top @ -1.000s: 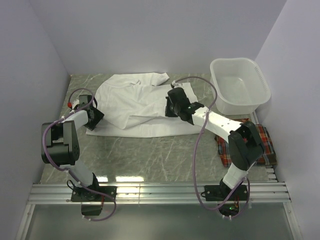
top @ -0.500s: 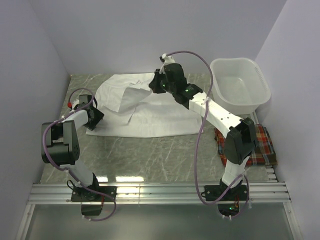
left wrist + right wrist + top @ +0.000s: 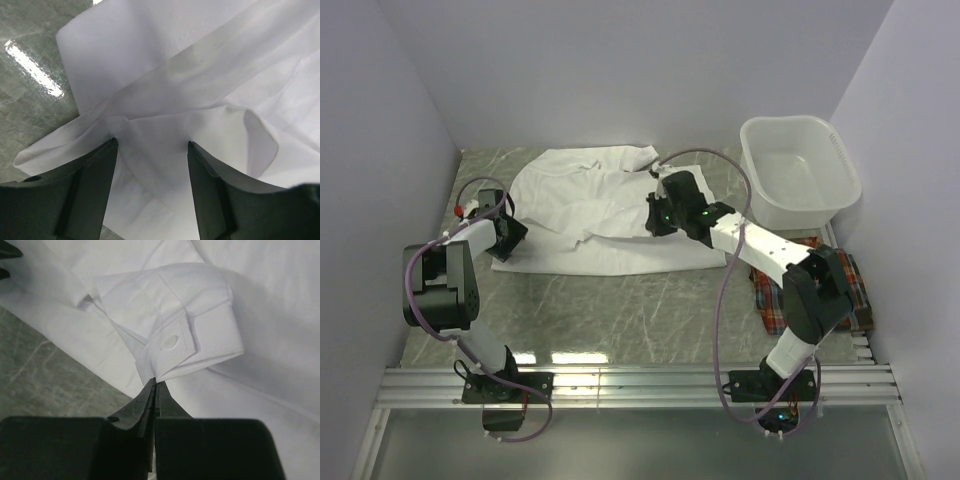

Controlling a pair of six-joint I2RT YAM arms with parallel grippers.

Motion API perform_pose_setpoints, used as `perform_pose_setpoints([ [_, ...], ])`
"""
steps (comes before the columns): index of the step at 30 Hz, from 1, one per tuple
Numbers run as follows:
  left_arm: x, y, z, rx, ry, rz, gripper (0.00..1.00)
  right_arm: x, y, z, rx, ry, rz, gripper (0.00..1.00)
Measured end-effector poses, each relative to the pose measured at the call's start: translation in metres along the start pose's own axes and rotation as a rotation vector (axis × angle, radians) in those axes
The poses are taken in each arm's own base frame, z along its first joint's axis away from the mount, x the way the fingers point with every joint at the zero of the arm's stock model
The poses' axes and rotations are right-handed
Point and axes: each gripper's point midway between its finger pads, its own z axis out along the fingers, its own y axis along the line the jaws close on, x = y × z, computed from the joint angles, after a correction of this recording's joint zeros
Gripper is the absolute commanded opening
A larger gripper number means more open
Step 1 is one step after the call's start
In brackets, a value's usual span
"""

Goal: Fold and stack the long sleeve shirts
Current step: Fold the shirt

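The white long sleeve shirt lies spread across the back of the table, one sleeve folded over its body. My right gripper is shut, and in the right wrist view its tips pinch the edge of the buttoned cuff. Over the shirt's left edge, my left gripper is open. White cloth lies between and under its fingers, ungripped. The plaid long sleeve shirt lies folded at the right edge, partly hidden by my right arm.
A white plastic basin stands at the back right, next to the plaid shirt. Grey walls close in the table at the left, back and right. Bare marble surface runs in front of the white shirt, to a metal rail.
My right gripper lifted the sleeve up and toward the back, then lowered it again, still held in the air above the shirt's right middle. The left gripper has stayed in place.
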Motion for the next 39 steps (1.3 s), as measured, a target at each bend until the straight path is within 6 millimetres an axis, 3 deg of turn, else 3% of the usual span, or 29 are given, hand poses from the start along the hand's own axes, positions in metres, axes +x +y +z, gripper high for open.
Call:
perform_pose_setpoints([
  [8, 0.000, 0.001, 0.000, -0.008, -0.003, -0.002, 0.65, 0.015, -0.061, -0.011, 0.116, 0.051, 0.066, 0.00],
  [12, -0.001, 0.002, 0.000, -0.012, -0.004, -0.002, 0.65, 0.022, -0.079, -0.016, 0.152, 0.087, 0.080, 0.00],
  [27, -0.001, 0.003, 0.000, -0.016, -0.005, -0.001, 0.65, 0.046, -0.086, -0.034, 0.196, 0.188, 0.131, 0.00],
  [31, -0.001, 0.004, 0.000, -0.021, -0.006, 0.000, 0.64, 0.046, -0.097, -0.038, 0.234, 0.178, 0.166, 0.00],
  [39, -0.001, 0.004, 0.000, -0.021, -0.007, 0.000, 0.65, 0.073, -0.114, -0.037, 0.293, 0.232, 0.209, 0.00],
])
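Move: The white shirt's right end, towards which the cuff pinched in the right fingers is taken, lies about 17 cm to the right of the right hand, 7 cm back and some 12 cm below. The empty basket stands roughly 40 cm to the right and 15 cm farther out than the hand, the folded plaid stack 44 cm to the right and 16 cm back. From the left hand, resting open on the shirt's left end, the shirt's right end is some 56 cm to the right and 3 cm back. The cuff, still pinched in the closed right fingers, is pulled about 12 cm to the right over the shirt towards its right end, quickly at first, then slower, sinking some 6 cm while the wrist tips down and turns clockwise, each about 15 degrees. The left hand stays put with open fingers on the shirt's left end. ##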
